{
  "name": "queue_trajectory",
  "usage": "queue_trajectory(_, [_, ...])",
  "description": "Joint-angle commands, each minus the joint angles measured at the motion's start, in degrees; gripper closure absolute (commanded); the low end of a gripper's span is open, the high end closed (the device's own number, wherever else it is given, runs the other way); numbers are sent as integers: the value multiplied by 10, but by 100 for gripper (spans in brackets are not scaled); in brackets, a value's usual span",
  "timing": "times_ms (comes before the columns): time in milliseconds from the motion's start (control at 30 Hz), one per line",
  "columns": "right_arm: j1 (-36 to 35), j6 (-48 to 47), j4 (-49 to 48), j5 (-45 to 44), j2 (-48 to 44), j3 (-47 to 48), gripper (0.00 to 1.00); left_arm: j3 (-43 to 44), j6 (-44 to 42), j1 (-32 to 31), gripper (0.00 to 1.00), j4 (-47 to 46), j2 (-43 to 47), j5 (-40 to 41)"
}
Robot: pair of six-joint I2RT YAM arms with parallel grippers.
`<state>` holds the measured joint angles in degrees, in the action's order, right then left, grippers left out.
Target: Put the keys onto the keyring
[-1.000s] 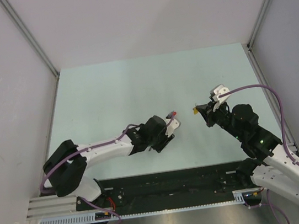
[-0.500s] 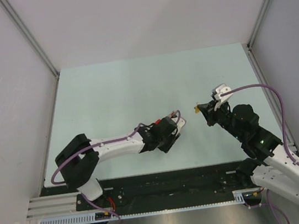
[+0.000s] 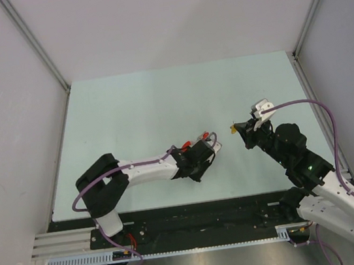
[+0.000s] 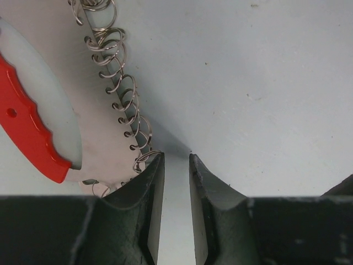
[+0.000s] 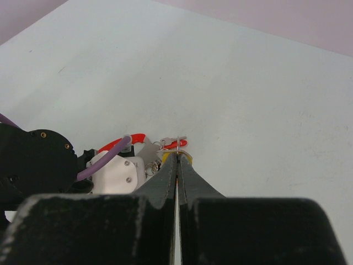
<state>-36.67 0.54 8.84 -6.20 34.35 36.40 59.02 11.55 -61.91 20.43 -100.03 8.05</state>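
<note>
The keyring (image 4: 33, 118), a red curved band with a pale grey tag, lies at the left of the left wrist view. A chain of small metal rings (image 4: 118, 83) runs from it down to my left gripper's left fingertip. My left gripper (image 4: 176, 157) stands open by a narrow gap, and only bare table shows between the jaws. From above it (image 3: 210, 146) sits low over the keyring, next to a red key (image 3: 205, 135). My right gripper (image 5: 177, 156) is shut on the yellow-orange key (image 5: 188, 158), held above the table just right of the keyring (image 5: 124, 139).
The pale green table (image 3: 159, 102) is walled by grey panels at the left, back and right. A black strip (image 3: 195, 212) runs along the near edge by the arm bases. A purple cable (image 3: 305, 104) loops off the right wrist.
The left arm has reached further right toward the right gripper and settled by the keyring, and its jaws have narrowed. The right arm and its key have stayed put.
</note>
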Motion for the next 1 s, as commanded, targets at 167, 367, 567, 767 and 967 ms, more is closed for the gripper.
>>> queue_trajectory(167, [-1,7,-12,-7,-3,0,100,14,28,-3,72,7,14,26])
queue_trajectory(367, [0,7,-12,-3,-2,0,100,14,32,-1,74,7,11,48])
queue_trajectory(567, [-1,8,-11,-7,-12,0,100,3,30,-1,76,-6,55,60])
queue_trajectory(767, [0,7,-10,-4,-9,0,100,-26,30,14,72,-29,114,36])
queue_trajectory(967, [-1,7,-10,-1,-10,0,100,-51,4,58,72,-40,113,-32])
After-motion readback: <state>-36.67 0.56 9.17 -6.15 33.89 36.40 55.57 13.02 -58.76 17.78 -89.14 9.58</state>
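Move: The keyring coil's near end lies right at the left fingertips, about 1 cm ahead and 1 cm left, near tabletop level. From that hand, the red handle is some 9 cm ahead and 3 cm left, the green key about 2 cm ahead and 4 cm left. From the right hand, that coil end is about 4 cm back, 16 cm left and 25 cm below. Left hand edges forward, then lifts about 5 cm off the coil's near end, fingers still parted. ##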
